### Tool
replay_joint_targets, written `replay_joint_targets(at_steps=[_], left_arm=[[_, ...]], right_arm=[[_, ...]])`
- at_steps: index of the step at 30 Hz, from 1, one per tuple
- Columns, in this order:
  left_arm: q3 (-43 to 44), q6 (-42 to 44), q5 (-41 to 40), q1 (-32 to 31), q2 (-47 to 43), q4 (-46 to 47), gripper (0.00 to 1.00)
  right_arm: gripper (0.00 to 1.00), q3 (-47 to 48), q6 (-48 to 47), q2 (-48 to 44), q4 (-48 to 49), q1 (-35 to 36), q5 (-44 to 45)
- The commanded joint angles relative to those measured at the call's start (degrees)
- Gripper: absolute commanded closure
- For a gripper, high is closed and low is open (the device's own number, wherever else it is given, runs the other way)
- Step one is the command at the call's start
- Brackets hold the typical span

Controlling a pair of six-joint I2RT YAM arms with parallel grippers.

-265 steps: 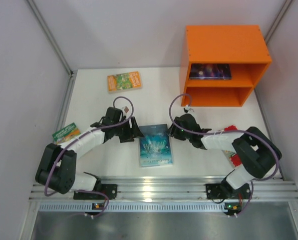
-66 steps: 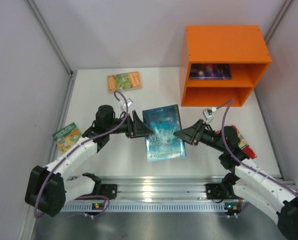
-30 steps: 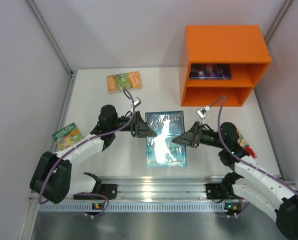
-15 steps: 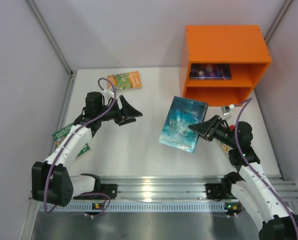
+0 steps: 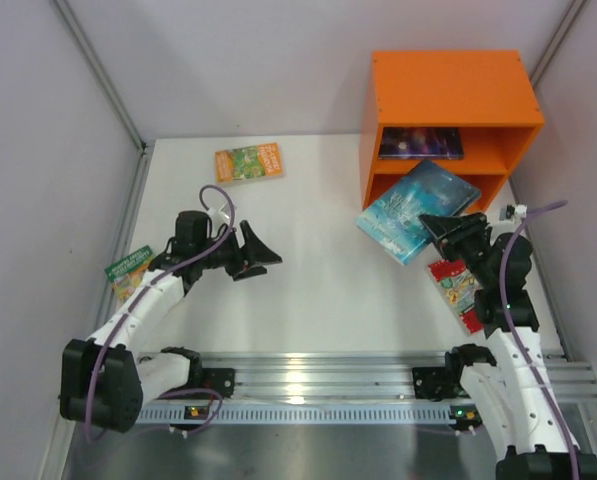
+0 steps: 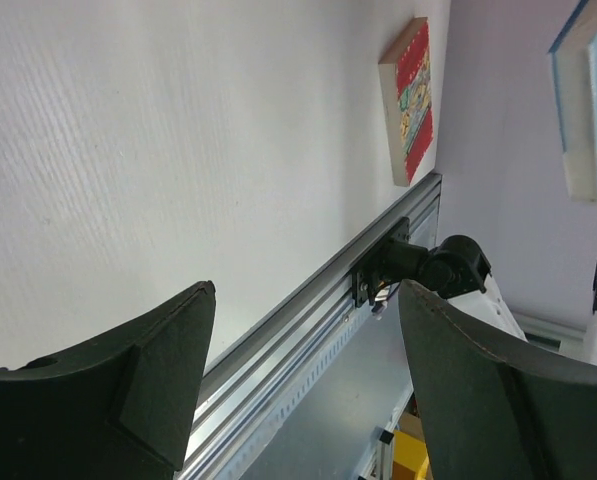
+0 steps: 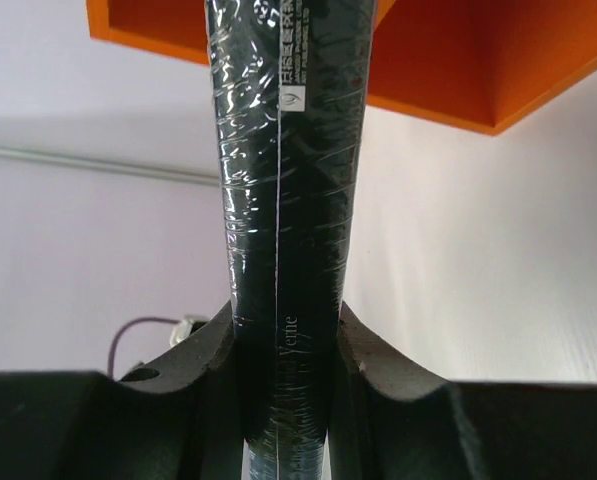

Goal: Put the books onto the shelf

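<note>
My right gripper [image 5: 442,229] is shut on the pale teal book [image 5: 414,206], holding it tilted in the air. The book's far corner is at the mouth of the upper compartment of the orange shelf [image 5: 448,85]. In the right wrist view its dark spine [image 7: 283,190] stands clamped in the right gripper [image 7: 283,335], with the shelf [image 7: 458,60] above. A dark blue-purple book [image 5: 421,143] lies in the upper compartment. My left gripper [image 5: 265,250] [image 6: 306,290] is open and empty over the table's middle. The red book [image 5: 456,287] [image 6: 410,100] lies under my right arm.
An orange-green book [image 5: 248,162] lies at the back left of the table. A green book [image 5: 129,270] sits at the left edge beside my left arm. An aluminium rail [image 5: 318,375] runs along the near edge. Grey walls close in both sides.
My left gripper let go of the teal book, opened and drew back to the left. My right arm carried the book right and back, up to the shelf's upper opening.
</note>
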Motion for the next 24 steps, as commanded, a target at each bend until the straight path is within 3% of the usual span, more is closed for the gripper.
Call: replay_joint_targets(at_steps=[1,9,16,24], left_arm=[[-1.9,-0.7,1.6,-0.1,-1.4,4.5,0.21],[-3.8,-1.8,3.4,-0.1,-4.3,6.0,0.22],[-4.3,1.0,3.2,-0.1,-4.0,3.8,0.23],[-4.5,0.0,4.3,-0.1,-3.4,5.9,0.23]], right_arm=[[1.0,7.7,2.5,-0.1,9.9,-0.7,7.2],[1.0,8.9,4.7,3.2,14.0,-0.6,17.7],[1.0,9.1,7.4,11.8,27.6,-0.6,24.4],[1.0,11.2,9.8,18.1,35.4,-0.6,25.8]])
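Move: My right hand already holds the big blue book flat by its spine. The middle of the shelf's upper opening lies about 20 cm ahead of this hand, some 5 cm to its right and nearly level with it. Inside, the dark book lies about 26 cm ahead, 2 cm left and 6 cm lower, while the red book is on the table roughly 5 cm back, 14 cm right and 25 cm down. From my left hand that opening is about 23 cm ahead, 48 cm right and 10 cm up. I keep my right fingers shut on the spine and swing the blue book towards the upper opening, going forward about 9 cm and right about 7 cm. I turn the hand some 25 degrees clockwise on the way, squaring the book to the shelf. The path starts diagonal with a slight rise, then runs mostly forward and nearly level. ##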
